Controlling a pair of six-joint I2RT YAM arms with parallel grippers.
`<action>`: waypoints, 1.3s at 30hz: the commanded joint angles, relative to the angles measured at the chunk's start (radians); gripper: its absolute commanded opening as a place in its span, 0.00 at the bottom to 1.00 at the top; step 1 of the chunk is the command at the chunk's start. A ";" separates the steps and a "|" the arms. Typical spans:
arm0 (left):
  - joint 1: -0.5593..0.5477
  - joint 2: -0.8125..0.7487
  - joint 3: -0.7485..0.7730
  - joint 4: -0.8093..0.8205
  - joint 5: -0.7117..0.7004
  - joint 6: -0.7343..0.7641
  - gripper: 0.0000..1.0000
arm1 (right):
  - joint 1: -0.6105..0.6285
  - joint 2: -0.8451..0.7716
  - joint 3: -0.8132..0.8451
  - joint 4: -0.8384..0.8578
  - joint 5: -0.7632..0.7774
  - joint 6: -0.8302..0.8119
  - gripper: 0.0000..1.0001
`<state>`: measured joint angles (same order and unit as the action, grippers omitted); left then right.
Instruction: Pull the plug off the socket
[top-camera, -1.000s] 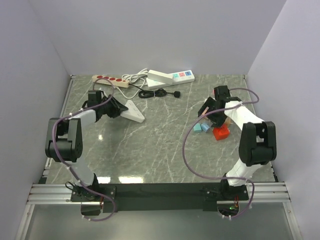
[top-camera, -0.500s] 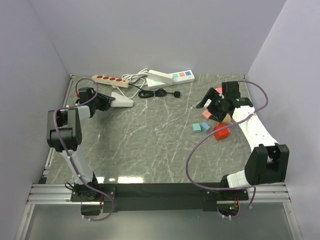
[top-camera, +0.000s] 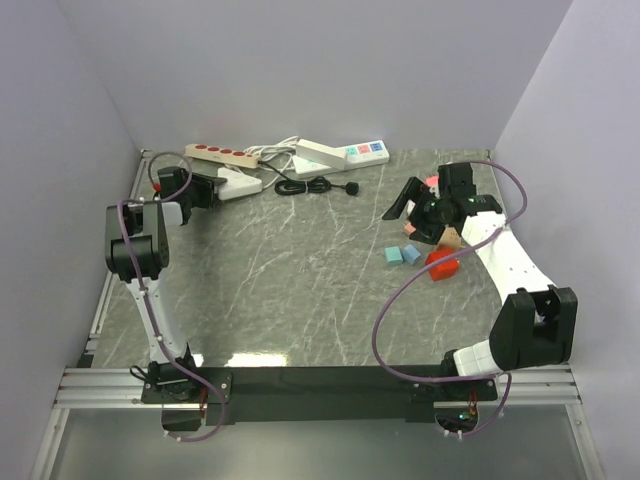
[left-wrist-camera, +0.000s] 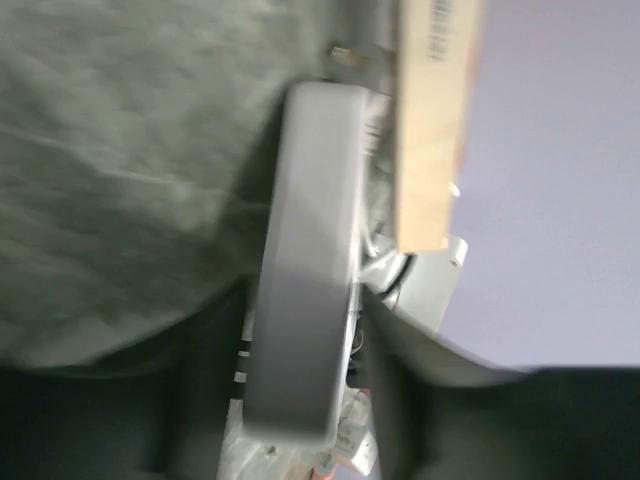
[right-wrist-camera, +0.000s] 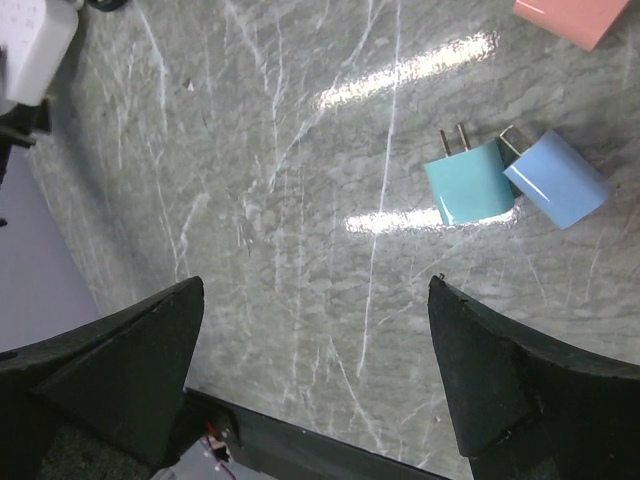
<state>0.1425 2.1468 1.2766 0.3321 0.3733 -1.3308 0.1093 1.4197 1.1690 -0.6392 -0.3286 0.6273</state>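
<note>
The small black plug (top-camera: 352, 188) lies on the table at the end of its coiled thin black cord (top-camera: 305, 186), just in front of the white power strip with coloured switches (top-camera: 340, 153) and in no socket that I can see. My left gripper (top-camera: 222, 185) reaches to the back left, opening around a plain white power strip (top-camera: 242, 183). In the left wrist view this white strip (left-wrist-camera: 305, 260) fills the gap between my left gripper's (left-wrist-camera: 300, 340) dark fingers. My right gripper (top-camera: 410, 207) hangs open above the table (right-wrist-camera: 315, 285) by the adapters, right of the plug.
A beige strip with red sockets (top-camera: 220, 155) lies against the back wall beside the plain white strip. Teal (right-wrist-camera: 470, 185), blue (right-wrist-camera: 557, 178) and pink (right-wrist-camera: 570, 15) adapters lie under my right arm, with a red block (top-camera: 443, 264) nearby. Walls close off the left, back and right.
My left arm has swung the white strip from the table's left middle to the back left, beside the beige strip. My right gripper has lifted and moved left, away from the adapters.
</note>
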 joint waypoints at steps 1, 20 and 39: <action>0.003 0.055 -0.006 -0.058 -0.045 -0.036 0.58 | 0.012 0.012 0.043 0.006 -0.038 -0.034 0.99; 0.006 -0.506 -0.289 -0.240 0.119 0.261 0.91 | 0.024 -0.137 0.035 0.049 -0.130 -0.115 1.00; 0.002 -1.341 -0.477 -0.694 0.286 0.634 0.96 | 0.024 -0.738 -0.273 0.006 -0.113 -0.037 1.00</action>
<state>0.1463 0.8646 0.8200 -0.2779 0.5961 -0.7582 0.1287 0.7856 0.9207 -0.6224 -0.4534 0.5575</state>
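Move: The left fingers are still round the left end of the white power strip. Its middle lies about 5 cm to their right, barely 1 cm ahead and some 3 cm down. The beige power strip is roughly 9 cm farther out and 1 cm to the left, the coiled black cable level with the hand but about 26 cm to its right, both a few centimetres lower. From the empty right hand, the white strip is about 23 cm ahead, 52 cm left and 15 cm down. The left hand dips about 2 cm as its fingers spread from the white power strip to let it go at the far left of the table, then backs off towards its base and lifts steeply, ending some 27 cm back and 20 cm up, slightly to the right, with its tips swinging upward and clockwise. The right hand, empty and open throughout, hovers with a slight leftward drift, then draws back about 11 cm and up about 9 cm, its fingers tilting up some 25 degrees. ##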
